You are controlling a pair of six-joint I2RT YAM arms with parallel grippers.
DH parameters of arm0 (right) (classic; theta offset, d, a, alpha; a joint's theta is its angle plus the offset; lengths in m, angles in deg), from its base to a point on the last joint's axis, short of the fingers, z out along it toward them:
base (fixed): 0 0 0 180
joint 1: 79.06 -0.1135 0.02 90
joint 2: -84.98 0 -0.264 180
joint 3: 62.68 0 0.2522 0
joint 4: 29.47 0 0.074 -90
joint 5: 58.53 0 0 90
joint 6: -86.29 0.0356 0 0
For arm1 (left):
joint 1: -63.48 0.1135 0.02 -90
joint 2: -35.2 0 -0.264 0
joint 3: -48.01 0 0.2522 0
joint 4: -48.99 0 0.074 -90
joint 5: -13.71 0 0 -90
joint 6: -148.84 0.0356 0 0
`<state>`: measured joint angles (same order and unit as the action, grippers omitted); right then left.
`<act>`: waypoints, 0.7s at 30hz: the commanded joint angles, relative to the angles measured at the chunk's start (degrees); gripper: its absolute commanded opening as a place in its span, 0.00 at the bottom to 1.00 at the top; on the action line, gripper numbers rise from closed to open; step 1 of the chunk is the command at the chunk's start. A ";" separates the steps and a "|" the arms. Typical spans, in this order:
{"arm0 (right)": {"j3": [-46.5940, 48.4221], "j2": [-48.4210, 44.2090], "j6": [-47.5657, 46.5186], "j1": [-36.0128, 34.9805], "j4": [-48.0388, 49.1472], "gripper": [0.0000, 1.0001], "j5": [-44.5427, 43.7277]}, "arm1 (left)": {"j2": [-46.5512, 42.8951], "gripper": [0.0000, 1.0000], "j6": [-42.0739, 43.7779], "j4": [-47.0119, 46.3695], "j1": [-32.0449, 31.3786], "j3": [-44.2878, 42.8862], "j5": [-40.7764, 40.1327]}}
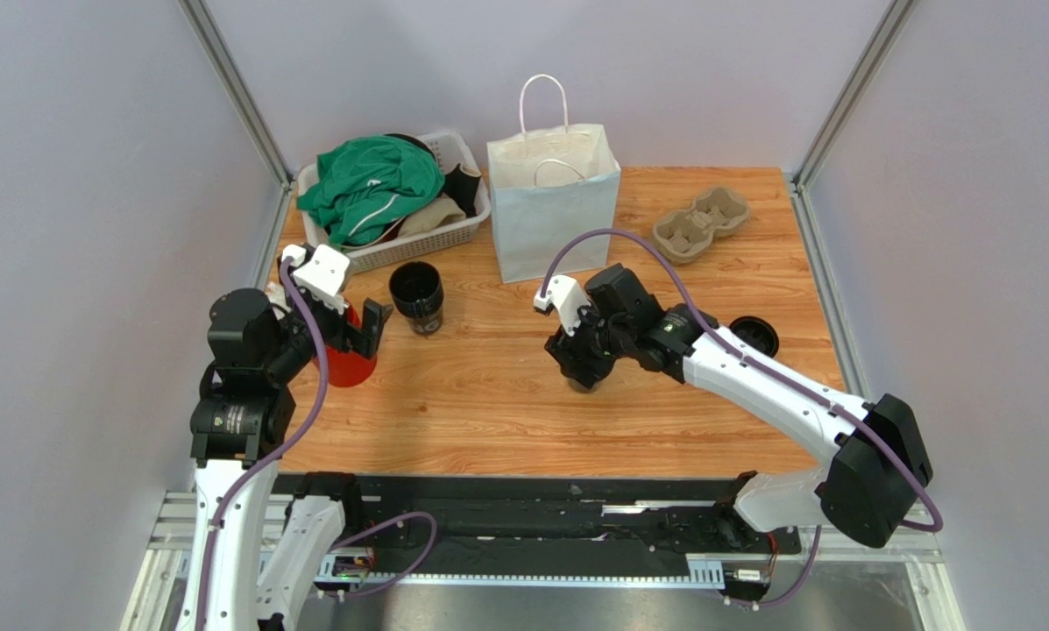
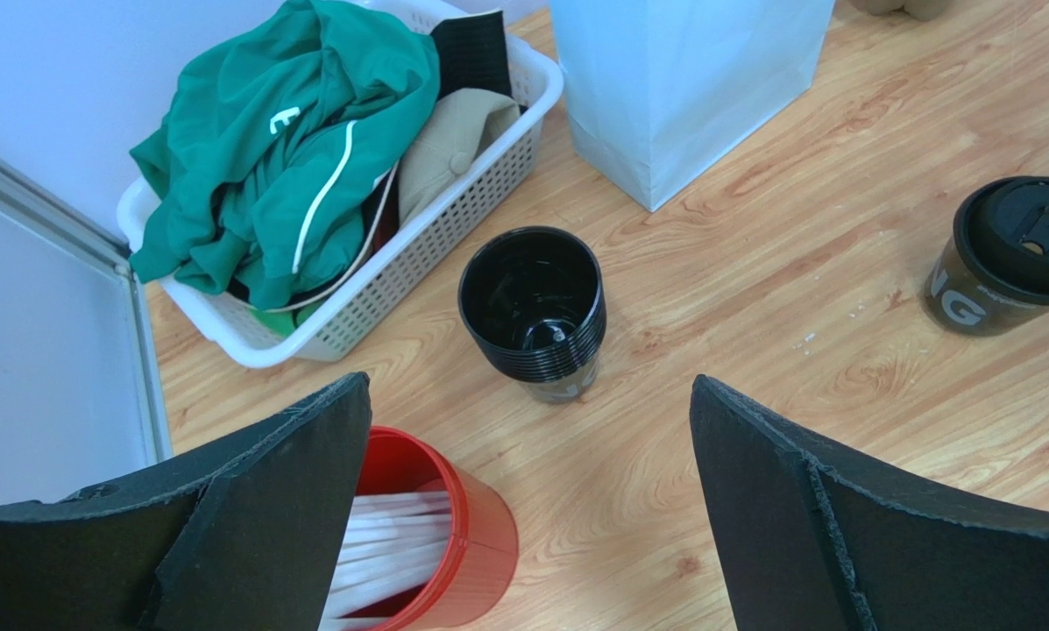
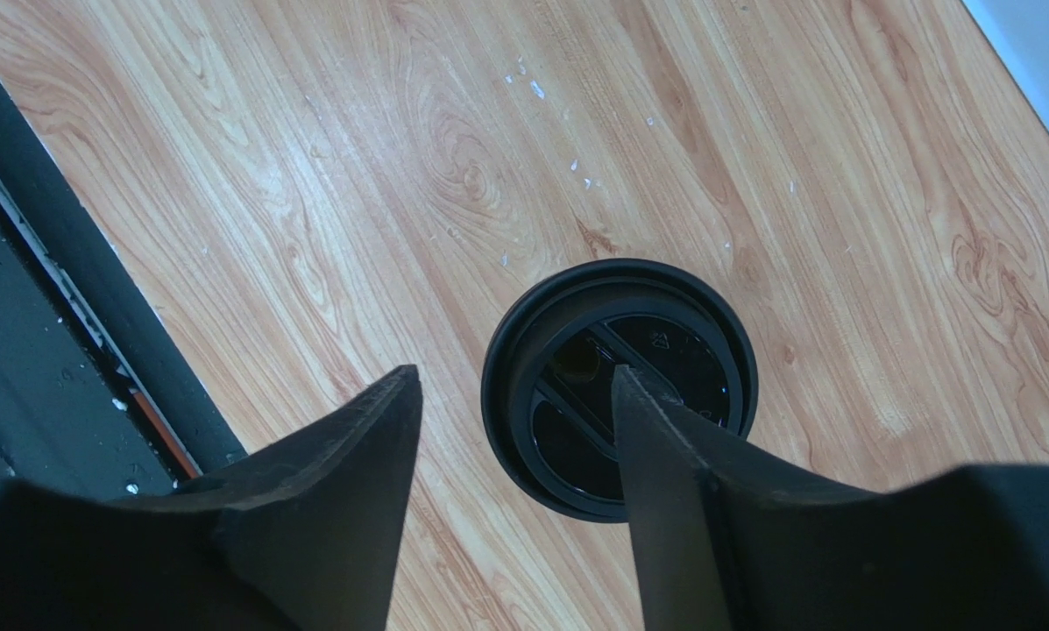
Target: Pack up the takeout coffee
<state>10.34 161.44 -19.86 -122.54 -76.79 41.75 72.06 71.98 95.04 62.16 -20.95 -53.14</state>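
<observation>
The takeout coffee (image 3: 622, 388), a black cup with a black round lid, stands on the wooden table (image 3: 358, 158) directly below my right gripper (image 3: 514, 375). The jaws are partly apart and hold nothing. The left finger is beside the lid and the right finger (image 3: 674, 500) overlaps it. In the left wrist view the takeout coffee (image 2: 1003, 257) stands at the right edge. In the top view my right gripper (image 1: 582, 368) hides most of the cup. My left gripper (image 2: 529, 381) is wide open over the table beside the red cup.
A red cup with white straws (image 2: 424, 539) stands under my left gripper (image 1: 356, 329). A stack of black cups (image 1: 418, 296) is nearby. At the back are a white basket of clothes (image 1: 391, 197), a white paper bag (image 1: 553, 197) and a cardboard cup carrier (image 1: 701, 224). A squat black piece (image 1: 753, 335) lies right.
</observation>
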 commanded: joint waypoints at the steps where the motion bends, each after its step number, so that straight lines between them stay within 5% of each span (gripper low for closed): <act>1: 2.26 0.08 1.38 -1.34 1.83 0.56 -4.56 | 0.49 0.99 -0.84 -2.15 0.79 0.09 0.49; 8: 2.00 1.84 0.94 -2.48 2.71 0.43 -8.09 | 1.19 0.99 -1.11 -2.06 0.97 0.18 0.84; 21: 2.17 4.39 0.32 -2.92 2.45 0.32 -8.09 | 2.25 0.99 -1.11 -1.97 1.06 0.36 1.28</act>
<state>10.41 165.60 -19.55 -124.88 -76.33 34.49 74.23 71.70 94.89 62.53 -20.53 -52.81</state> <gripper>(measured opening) 0.331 0.990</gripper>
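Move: The coffee lid, sitting on its cup, lies just below the right hand: its middle is about 2 cm ahead, 1 cm to the right and 3 cm down. From the same hand, the paper bag stands some 20 cm ahead and 3 cm left at about hand height, while the spare lids lie roughly 6 cm ahead, 25 cm right and 9 cm down. From the waiting left hand the coffee lid is some 25 cm right, about 3 cm ahead and 20 cm below. The right hand sinks a little over 2 cm towards the coffee lid, easing barely 1 cm forward on the way and tipping some 5 to 10 degrees so that its fingers point more steeply down. As it goes, its fingers narrow from a bit over half open to about a third, not gripping the cup but drawing together above the lid's top, with the tips ending on or just over the lid's near-left part. ##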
